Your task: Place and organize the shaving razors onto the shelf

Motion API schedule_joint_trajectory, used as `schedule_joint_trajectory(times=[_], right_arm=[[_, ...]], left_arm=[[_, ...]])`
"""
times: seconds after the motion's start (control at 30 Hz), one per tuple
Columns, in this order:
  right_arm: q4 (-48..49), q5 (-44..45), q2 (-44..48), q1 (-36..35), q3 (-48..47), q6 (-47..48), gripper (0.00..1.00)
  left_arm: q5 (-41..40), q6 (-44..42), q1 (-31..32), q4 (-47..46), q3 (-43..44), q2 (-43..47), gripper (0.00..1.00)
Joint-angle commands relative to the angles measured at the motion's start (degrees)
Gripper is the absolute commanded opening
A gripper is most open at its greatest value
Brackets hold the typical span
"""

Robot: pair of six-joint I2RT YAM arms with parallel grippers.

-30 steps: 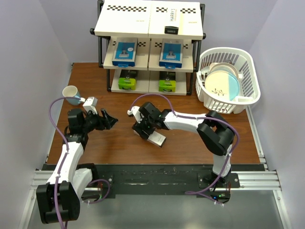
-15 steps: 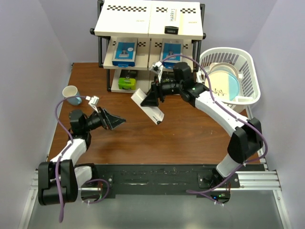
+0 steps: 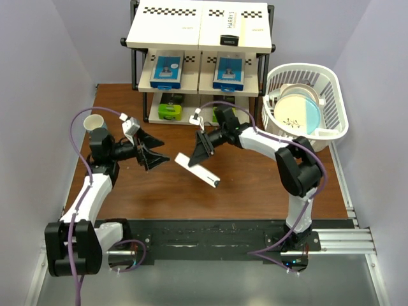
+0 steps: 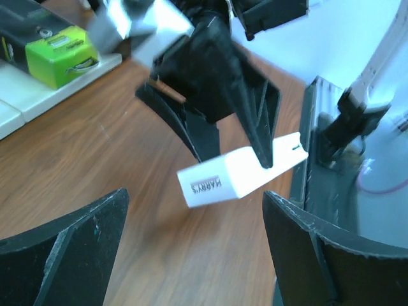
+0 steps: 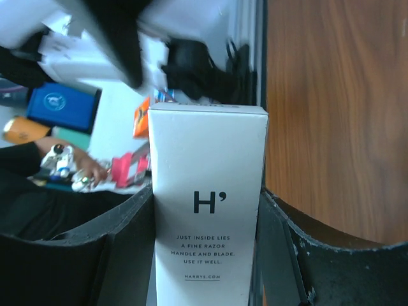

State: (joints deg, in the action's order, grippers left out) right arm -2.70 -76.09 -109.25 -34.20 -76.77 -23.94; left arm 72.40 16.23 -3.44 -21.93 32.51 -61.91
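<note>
My right gripper (image 3: 199, 153) is shut on a long white HARRY'S razor box (image 3: 205, 174) and holds it tilted above the table's middle. In the right wrist view this box (image 5: 207, 191) fills the gap between both fingers (image 5: 131, 255). My left gripper (image 3: 152, 157) stands open just left of the box and holds nothing; its wrist view shows the box (image 4: 237, 176) ahead of it. The shelf (image 3: 167, 30) carries another HARRY'S box (image 3: 231, 28) on top, two blue-and-white boxes (image 3: 167, 71) (image 3: 228, 71) in the middle, and two lime-green-ended boxes (image 3: 170, 109) at the bottom.
A white basket (image 3: 331, 95) holding a white-and-blue plate (image 3: 297, 115) stands right of the shelf. A cup (image 3: 94, 122) sits at the left, beside my left arm. Purple walls close in both sides.
The right gripper lifted the white box off the table toward the shelf, then brought it down to mid-table. The left gripper swung up and right toward the box and opened wider.
</note>
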Motion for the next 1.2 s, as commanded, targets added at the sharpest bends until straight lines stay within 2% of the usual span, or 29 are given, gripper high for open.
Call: schedule_joint_trajectory(times=[0.0, 0.07, 0.1, 0.17, 0.2, 0.23, 0.3, 0.4, 0.67, 0.83, 0.93, 1.07, 1.17], right_arm=[[-21.8, -4.2, -2.3, -0.3, -1.1, 18.0, 0.43], [-17.8, -4.5, -3.0, -0.3, 0.0, 16.0, 0.44], [-16.6, -4.8, -3.9, -0.4, 0.0, 13.7, 0.43], [-18.1, -4.6, -4.7, -0.4, -1.6, 14.3, 0.43], [-19.2, -4.6, -5.3, -0.7, -2.2, 15.9, 0.43], [-20.4, -4.6, -5.5, -1.0, -2.9, 17.1, 0.43], [-24.6, -4.3, -5.7, -1.4, -4.6, 20.6, 0.44], [-25.1, -3.7, -5.4, -2.6, -4.9, 20.7, 0.44], [-25.2, -1.3, -4.5, -3.2, -4.8, 20.8, 0.44], [-25.2, -1.2, -4.6, -3.2, -5.7, 20.8, 0.44], [-25.3, -1.2, -4.7, -3.2, -5.9, 20.7, 0.43], [-25.3, -1.2, -4.5, -3.2, -6.0, 20.6, 0.43], [-25.4, -1.0, -3.9, -3.2, -6.0, 21.0, 0.43]], left_arm=[[2.3, -32.0, -0.3, 31.0, 4.7, 3.2, 0.90], [2.9, -36.9, 0.3, 37.4, 4.9, 5.0, 0.91], [1.8, -45.6, 1.7, 40.6, 6.1, 5.5, 0.91], [-3.0, -57.0, 3.0, 51.8, 7.7, 5.8, 0.92], [-5.1, -69.4, 6.0, 55.6, 9.7, 5.7, 0.92], [-8.1, -73.7, 6.6, 59.8, 10.3, 5.2, 0.93], [-9.2, -79.7, 6.7, 60.2, 11.0, 4.8, 0.93], [-8.6, -85.3, 7.5, 60.2, 12.0, 3.9, 0.94], [-7.4, -84.2, 13.5, 54.0, 13.9, 0.5, 0.93], [-9.6, -82.8, 20.6, 51.9, 13.5, -0.4, 0.90], [-10.0, -82.2, 23.0, 51.5, 13.4, -0.9, 0.86], [-14.6, -84.4, 26.6, 53.0, 12.8, -2.1, 0.68], [-18.0, -86.1, 28.2, 52.9, 12.7, -3.0, 0.59]])
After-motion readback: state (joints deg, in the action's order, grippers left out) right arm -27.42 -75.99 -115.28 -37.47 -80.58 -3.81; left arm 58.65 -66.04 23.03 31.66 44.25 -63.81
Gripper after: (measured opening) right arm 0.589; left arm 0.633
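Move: The white Harry's box is already pinched in the right hand, its middle about 2 cm back and 2 cm right of that hand, at its height. From the left hand the box's middle is some 12 cm right, 5 cm back and 2 cm lower. The left green box on the bottom shelf is about 17 cm ahead and 2 cm right of the left hand, 15 cm down; the mug stands roughly 25 cm left, 9 cm ahead, 16 cm down. The Harry's box, still pinched by the right hand, is lowered about 5 cm and drawn back a little, then held steady. The left hand sinks and draws back, then moves right to bring its fingers around the box's free left end, rolling some 45 degrees and swinging clockwise to line up with it. Its wide-open fingers begin closing late but stay clear of the sides. ##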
